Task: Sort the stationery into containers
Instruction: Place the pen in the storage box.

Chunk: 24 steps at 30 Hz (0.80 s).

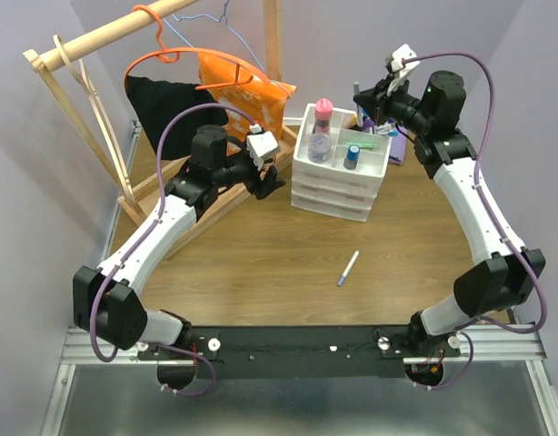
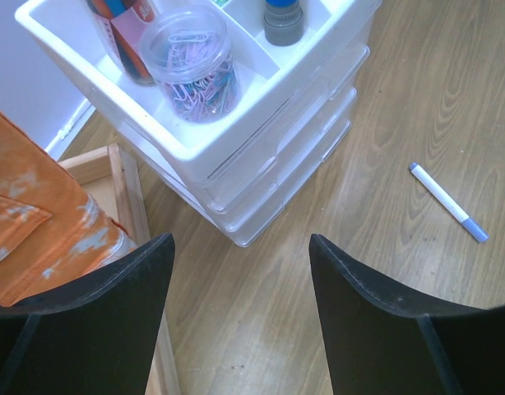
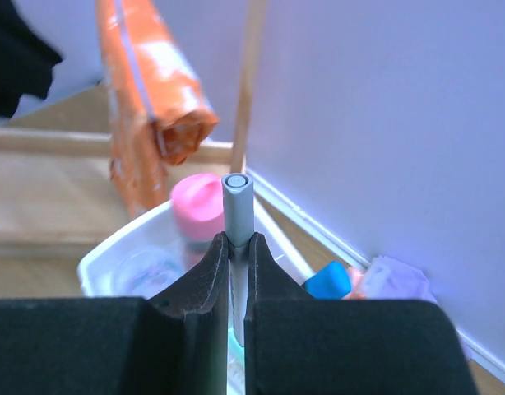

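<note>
The white three-drawer organiser point(image 1: 332, 193) stands at the back middle of the table; its divided tray point(image 1: 377, 163) holds a pink-capped bottle point(image 1: 323, 112), a jar of paper clips point(image 1: 320, 148), a blue-capped bottle point(image 1: 351, 156) and a green pen point(image 1: 373, 143). My right gripper point(image 1: 367, 107) is above the tray's far right corner, shut on a grey-capped pen point(image 3: 237, 204); the pink cap point(image 3: 196, 206) is to its left. A blue-capped white pen point(image 1: 348, 268) lies on the table; it also shows in the left wrist view point(image 2: 447, 201). My left gripper point(image 1: 270, 180) is open and empty, left of the organiser point(image 2: 261, 156).
A wooden clothes rack point(image 1: 97, 36) with an orange hanger, a black cloth point(image 1: 165, 104) and an orange bag point(image 1: 238, 91) stands at the back left. More stationery point(image 1: 394, 138) stands in the organiser's back right compartment, including a blue piece point(image 3: 328, 281).
</note>
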### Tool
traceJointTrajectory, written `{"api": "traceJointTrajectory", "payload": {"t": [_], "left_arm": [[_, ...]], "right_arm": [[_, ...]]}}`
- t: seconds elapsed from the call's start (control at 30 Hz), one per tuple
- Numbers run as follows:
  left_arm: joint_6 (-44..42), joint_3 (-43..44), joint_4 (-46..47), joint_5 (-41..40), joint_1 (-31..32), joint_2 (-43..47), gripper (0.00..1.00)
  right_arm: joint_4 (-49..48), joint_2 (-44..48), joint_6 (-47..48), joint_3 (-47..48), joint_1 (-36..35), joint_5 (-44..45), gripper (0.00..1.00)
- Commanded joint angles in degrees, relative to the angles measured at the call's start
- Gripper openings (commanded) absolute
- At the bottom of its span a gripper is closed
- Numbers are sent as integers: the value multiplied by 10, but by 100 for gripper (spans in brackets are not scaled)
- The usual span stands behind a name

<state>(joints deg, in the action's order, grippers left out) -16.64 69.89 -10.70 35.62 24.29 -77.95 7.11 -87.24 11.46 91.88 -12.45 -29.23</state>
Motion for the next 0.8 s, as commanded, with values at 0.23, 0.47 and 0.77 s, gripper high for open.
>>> {"api": "traceJointTrajectory", "payload": {"t": [0.23,0.47,0.77], "left_arm": [[-15,17,-15,-9,13,-25,76],[-21,32,-19,-18,35,-44,76],[-26,58,-23,-27,59,-69,76]], "right_arm": [[-162,-53,-160,14,69,40,0],[-211,-23,-173,-58,91,76,1],[-236,5,-170,-139,94,111,0]]}}
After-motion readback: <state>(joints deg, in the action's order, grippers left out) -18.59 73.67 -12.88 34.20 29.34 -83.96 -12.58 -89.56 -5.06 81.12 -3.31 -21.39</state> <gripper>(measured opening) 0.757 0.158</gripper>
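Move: The right hand already holds an upright grey pen. The pen compartment it is bound for, at the storage box's back right, lies some 5 cm ahead, 7 cm right and 17 cm below. The pink-capped bottle is about 5 cm ahead and 10 cm left; the blue-capped bottle is 6 cm back, level sideways. From the empty left hand, the loose white marker is about 14 cm back, 28 cm right and 28 cm below, the storage box 10 cm ahead and 23 cm right. Rightward and forward, the right hand carries the pen about 8 cm right and 5 cm out over the storage box, then sinks some 4 cm towards the pen compartment while the wrist turns some 15 degrees clockwise and its left side rises; the fingers keep their hold. The open left hand eases down and right, towards the white marker. ##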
